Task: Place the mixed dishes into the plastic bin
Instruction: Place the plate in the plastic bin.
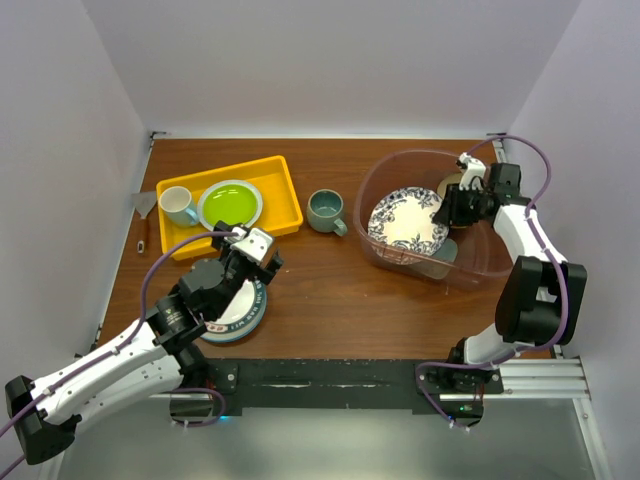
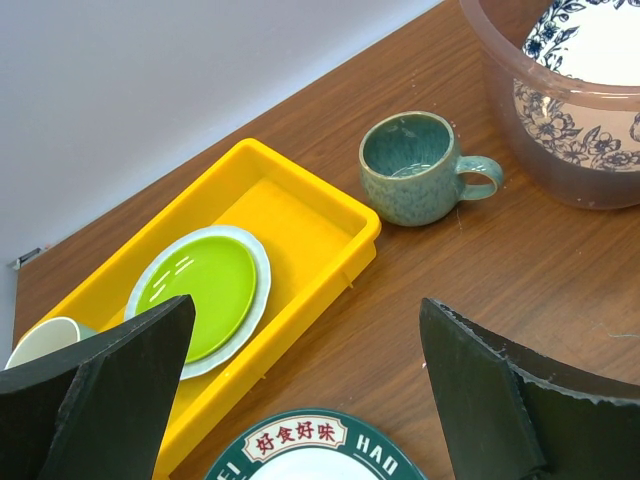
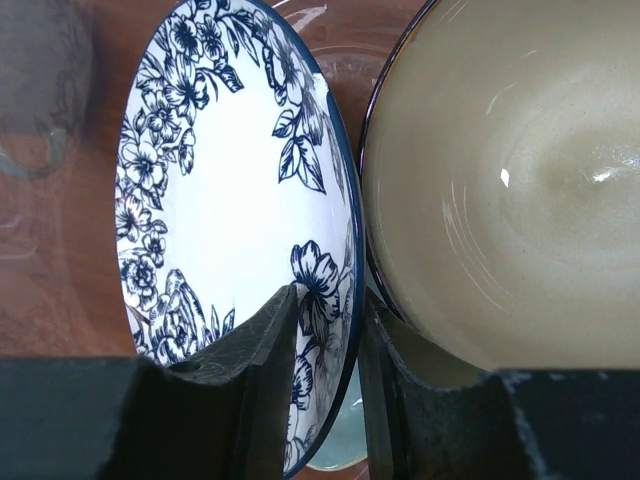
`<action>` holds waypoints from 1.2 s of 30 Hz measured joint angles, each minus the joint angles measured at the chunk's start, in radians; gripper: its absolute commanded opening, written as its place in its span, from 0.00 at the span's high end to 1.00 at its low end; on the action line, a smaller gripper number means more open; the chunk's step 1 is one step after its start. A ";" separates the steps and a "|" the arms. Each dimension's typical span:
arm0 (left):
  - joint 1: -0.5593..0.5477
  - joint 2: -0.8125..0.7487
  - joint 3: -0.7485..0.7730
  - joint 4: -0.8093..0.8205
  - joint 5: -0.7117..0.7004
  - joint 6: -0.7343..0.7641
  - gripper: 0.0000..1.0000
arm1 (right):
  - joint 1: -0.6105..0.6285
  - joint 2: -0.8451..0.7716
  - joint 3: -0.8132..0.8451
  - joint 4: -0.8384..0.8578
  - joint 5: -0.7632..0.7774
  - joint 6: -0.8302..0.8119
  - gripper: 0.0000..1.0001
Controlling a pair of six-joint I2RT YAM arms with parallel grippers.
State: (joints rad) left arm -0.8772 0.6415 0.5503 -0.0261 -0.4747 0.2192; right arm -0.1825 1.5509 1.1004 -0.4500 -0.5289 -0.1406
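Note:
The blue-patterned plate (image 1: 406, 222) (image 3: 230, 190) leans tilted inside the plastic bin (image 1: 480, 262) (image 2: 560, 160). Beside it rests the tan bowl (image 3: 510, 170). My right gripper (image 1: 445, 205) (image 3: 328, 300) straddles the plate's rim, open, with a narrow gap at the rim. A pale green piece (image 3: 340, 450) shows under the plate. Over the white plate with red marks (image 1: 240, 312) (image 2: 300, 455) hovers my left gripper (image 1: 245, 245) (image 2: 305, 305), wide open and empty. The grey-green mug (image 1: 325, 210) (image 2: 410, 168) stands on the table between tray and bin.
A yellow tray (image 1: 285, 185) (image 2: 300, 215) at the back left holds a lime-green plate (image 1: 230, 205) (image 2: 200, 285) and a white cup (image 1: 178, 205) (image 2: 45, 340). A small scraper (image 1: 145, 212) lies left of the tray. White walls close in on three sides.

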 measured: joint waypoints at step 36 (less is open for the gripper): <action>0.000 0.000 0.000 0.000 0.004 0.000 0.00 | 0.059 -0.001 -0.007 -0.067 0.101 -0.071 0.34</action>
State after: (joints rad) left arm -0.8772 0.6415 0.5503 -0.0265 -0.4706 0.2192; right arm -0.1238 1.5501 1.0935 -0.5171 -0.4282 -0.2111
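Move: The right hand is already in the plastic bin, its part-open fingers straddling the raised right rim of the floral plate; the plate's middle is about 8 cm to its left, 1 cm back and 3 cm lower. The brown bowl sits some 8 cm ahead and 4 cm right, and the mint tray roughly 6 cm back and 6 cm left, partly under the plate. From the idle left hand the plate lies about 37 cm right, 10 cm ahead and well below. The right hand eases down and back beside the brown bowl, about 1.5 cm each way, rolling some 5 degrees so that its left side dips. All the while its fingers keep spreading, from about a third to two thirds open, giving up the floral plate's right rim so that it can lie down in the plastic bin, while the right-hand finger stays close by the edge. ##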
